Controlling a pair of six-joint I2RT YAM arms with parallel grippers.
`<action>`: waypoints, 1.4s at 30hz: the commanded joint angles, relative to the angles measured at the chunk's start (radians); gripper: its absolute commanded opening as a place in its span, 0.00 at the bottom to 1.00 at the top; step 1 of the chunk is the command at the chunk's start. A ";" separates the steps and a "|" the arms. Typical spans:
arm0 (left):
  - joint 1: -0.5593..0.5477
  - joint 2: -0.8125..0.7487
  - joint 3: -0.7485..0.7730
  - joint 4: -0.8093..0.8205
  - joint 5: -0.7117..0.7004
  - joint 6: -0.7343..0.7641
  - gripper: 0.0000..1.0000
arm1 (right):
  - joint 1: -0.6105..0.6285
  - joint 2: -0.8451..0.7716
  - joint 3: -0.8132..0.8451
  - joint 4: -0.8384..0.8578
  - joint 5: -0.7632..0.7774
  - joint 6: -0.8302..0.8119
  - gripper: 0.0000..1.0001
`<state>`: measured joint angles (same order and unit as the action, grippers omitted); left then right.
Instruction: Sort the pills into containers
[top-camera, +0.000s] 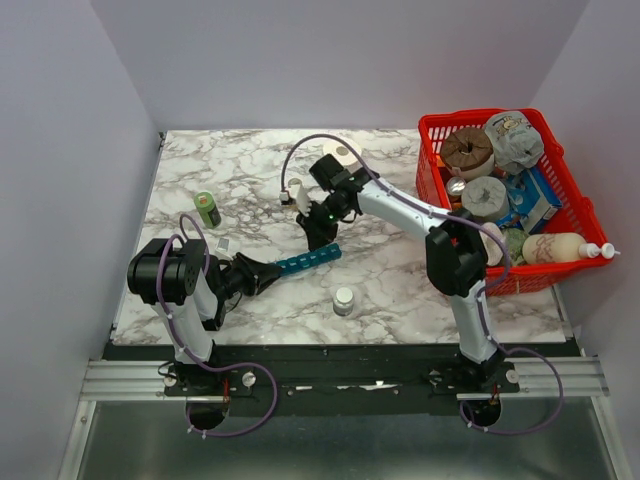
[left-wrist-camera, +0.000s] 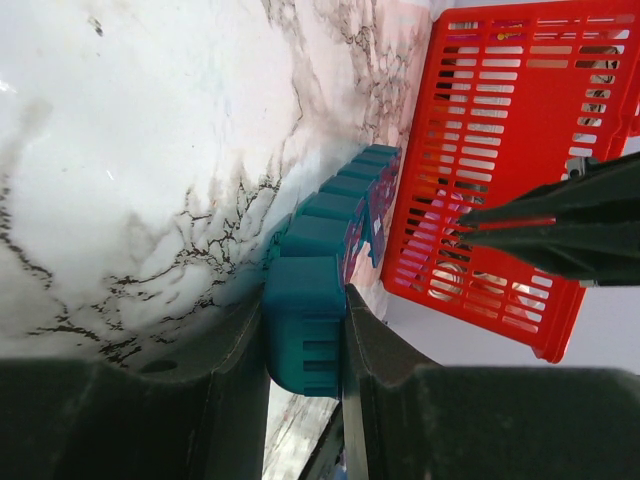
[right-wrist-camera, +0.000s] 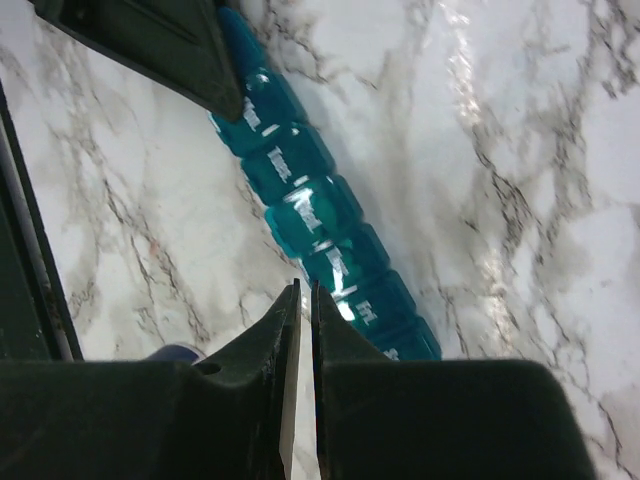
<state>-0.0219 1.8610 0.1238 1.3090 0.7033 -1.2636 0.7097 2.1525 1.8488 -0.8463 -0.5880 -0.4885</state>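
The containers (top-camera: 310, 260) are one long teal strip of lidded compartments, lying slantwise on the marble table. My left gripper (top-camera: 268, 272) is shut on the strip's near-left end, and in the left wrist view that end (left-wrist-camera: 305, 335) sits squeezed between both fingers of the left gripper (left-wrist-camera: 305, 300). My right gripper (top-camera: 320, 236) hovers just above the strip's middle. In the right wrist view the right gripper (right-wrist-camera: 305, 290) is shut to a thin slit with nothing showing in it, its tips beside the lettered lids of the strip (right-wrist-camera: 320, 225). No pills are in view.
A red mesh basket (top-camera: 570, 180) full of packages stands at the right edge. A green bottle (top-camera: 207, 208) stands at the left, a white-capped bottle (top-camera: 344, 300) in front of the strip, and a round white object (top-camera: 343, 154) at the back.
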 joint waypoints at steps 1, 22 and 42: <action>-0.006 0.033 -0.021 -0.068 -0.105 0.081 0.00 | 0.037 0.062 0.049 -0.008 -0.039 0.044 0.18; -0.006 0.037 -0.018 -0.070 -0.103 0.082 0.00 | 0.062 0.061 0.093 -0.063 -0.079 -0.033 0.26; -0.006 0.049 -0.012 -0.057 -0.084 0.084 0.00 | 0.149 -0.031 -0.151 0.242 0.011 -0.549 0.79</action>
<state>-0.0219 1.8626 0.1287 1.3090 0.7052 -1.2598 0.8494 2.1166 1.6882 -0.7345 -0.6300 -0.9707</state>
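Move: The pill box's middle lid, standing open, lies about 3 cm back and 3 cm to the left of the right hand, roughly 6 cm below its shut fingertips. The white-capped bottle stands some 13 cm back and 7 cm to the right of that hand, the amber bottle about 13 cm ahead and 5 cm left, both around 4 cm lower. From the left hand, the same lid is 8 cm to the right and 2 cm farther out, about level. The pill box's open middle lid is the target: the right hand drops about 5 cm while easing left and back, its shut fingertips pausing low at the lid to close it. It then rises about 7 cm, opens wide, and comes back and down again near the box, turning some 30 degrees counter-clockwise. The left hand stays put, still pinching the box's left end. ##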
